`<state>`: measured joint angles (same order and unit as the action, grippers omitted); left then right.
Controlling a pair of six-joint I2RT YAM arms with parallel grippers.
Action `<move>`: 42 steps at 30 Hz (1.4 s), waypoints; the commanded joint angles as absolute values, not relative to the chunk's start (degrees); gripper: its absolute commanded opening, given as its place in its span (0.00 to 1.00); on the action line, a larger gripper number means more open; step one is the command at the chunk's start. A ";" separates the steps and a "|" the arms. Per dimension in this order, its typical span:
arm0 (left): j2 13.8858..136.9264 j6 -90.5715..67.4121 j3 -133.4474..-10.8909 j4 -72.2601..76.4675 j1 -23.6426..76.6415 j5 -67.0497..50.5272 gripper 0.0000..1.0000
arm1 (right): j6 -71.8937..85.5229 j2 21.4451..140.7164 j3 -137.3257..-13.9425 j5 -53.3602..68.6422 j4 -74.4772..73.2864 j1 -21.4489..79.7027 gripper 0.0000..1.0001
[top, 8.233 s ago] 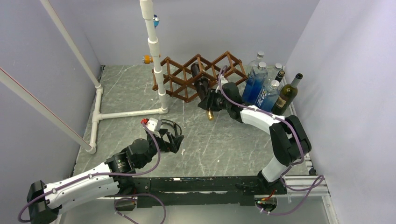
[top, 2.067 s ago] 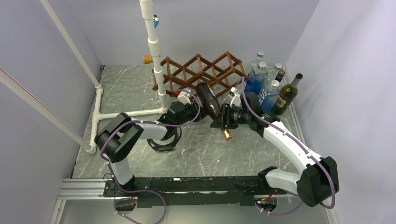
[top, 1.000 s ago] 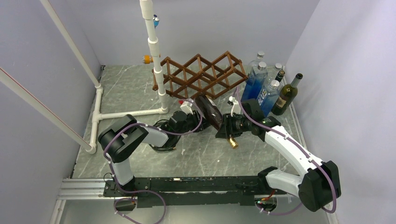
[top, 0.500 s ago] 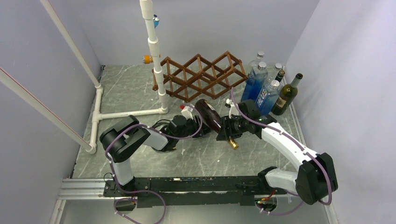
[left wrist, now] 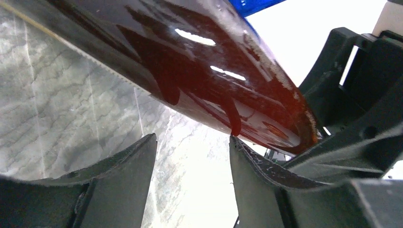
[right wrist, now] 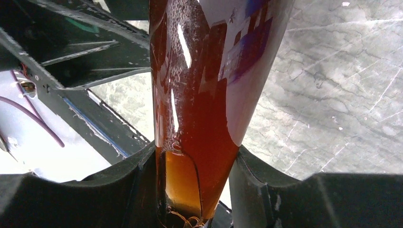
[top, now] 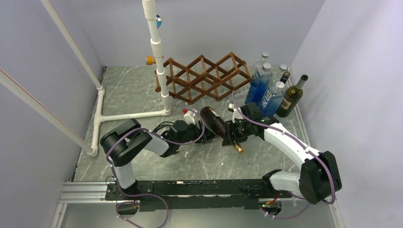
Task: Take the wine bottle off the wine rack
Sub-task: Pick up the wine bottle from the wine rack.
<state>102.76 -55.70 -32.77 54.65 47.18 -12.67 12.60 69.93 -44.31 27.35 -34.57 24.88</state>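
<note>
The dark brown wine bottle (top: 213, 121) lies tilted just above the table, in front of the wooden wine rack (top: 204, 78) and free of it, its gold-capped neck pointing toward the near side. My right gripper (top: 231, 134) is shut on the bottle's shoulder and neck; in the right wrist view the amber glass (right wrist: 209, 71) fills the gap between the fingers (right wrist: 138, 185). My left gripper (top: 200, 131) sits under the bottle's body with its jaws open. In the left wrist view the bottle (left wrist: 190, 61) crosses above the fingertips (left wrist: 237, 156), and marble shows between them.
A white PVC pipe frame (top: 159, 61) stands left of the rack. Several clear, blue and green bottles (top: 273, 90) cluster at the back right corner. Grey walls enclose the marble table (top: 133, 90) on three sides.
The right gripper has brought the bottle lower and a little nearer. The left gripper's jaws are now closer together than before.
</note>
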 commanded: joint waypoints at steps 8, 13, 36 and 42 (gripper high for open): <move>86.09 -40.27 -27.88 56.92 46.82 -13.52 0.71 | 6.00 67.90 -51.42 35.85 -28.32 26.54 0.00; 73.81 -22.52 -27.66 37.29 47.73 -10.31 0.78 | 1.95 68.52 -53.51 35.22 -32.19 26.52 0.00; 53.14 14.40 -17.89 34.30 57.60 -8.20 0.99 | -26.88 74.32 -67.54 35.98 -57.86 26.79 0.00; 64.93 27.10 -22.70 38.49 65.40 3.65 0.99 | -28.18 75.11 -68.94 34.03 -59.95 27.47 0.00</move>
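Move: The wine bottle, held neck-end by the right fingers, has its middle about 3 cm ahead and 5 cm right of the left hand, slightly above; from the right hand it lies some 3 cm ahead and 3 cm left. From the left hand, the empty rack stands roughly 24 cm ahead and 3 cm left, the cable coil about 19 cm left on the table, and the nearest blue bottle some 13 cm ahead and 23 cm right. Up and to its left, then back, the left hand clears the bottle by about 11 cm of rise, its empty fingers spreading fully while the wrist rolls some 75 degrees, clockwise seen from behind the hand; it then sinks and returns rightward a little, back of the bottle's base. The right hand keeps its grip, turning the bottle counter-clockwise about 30 degrees and lifting 4 cm, easing slightly right. ##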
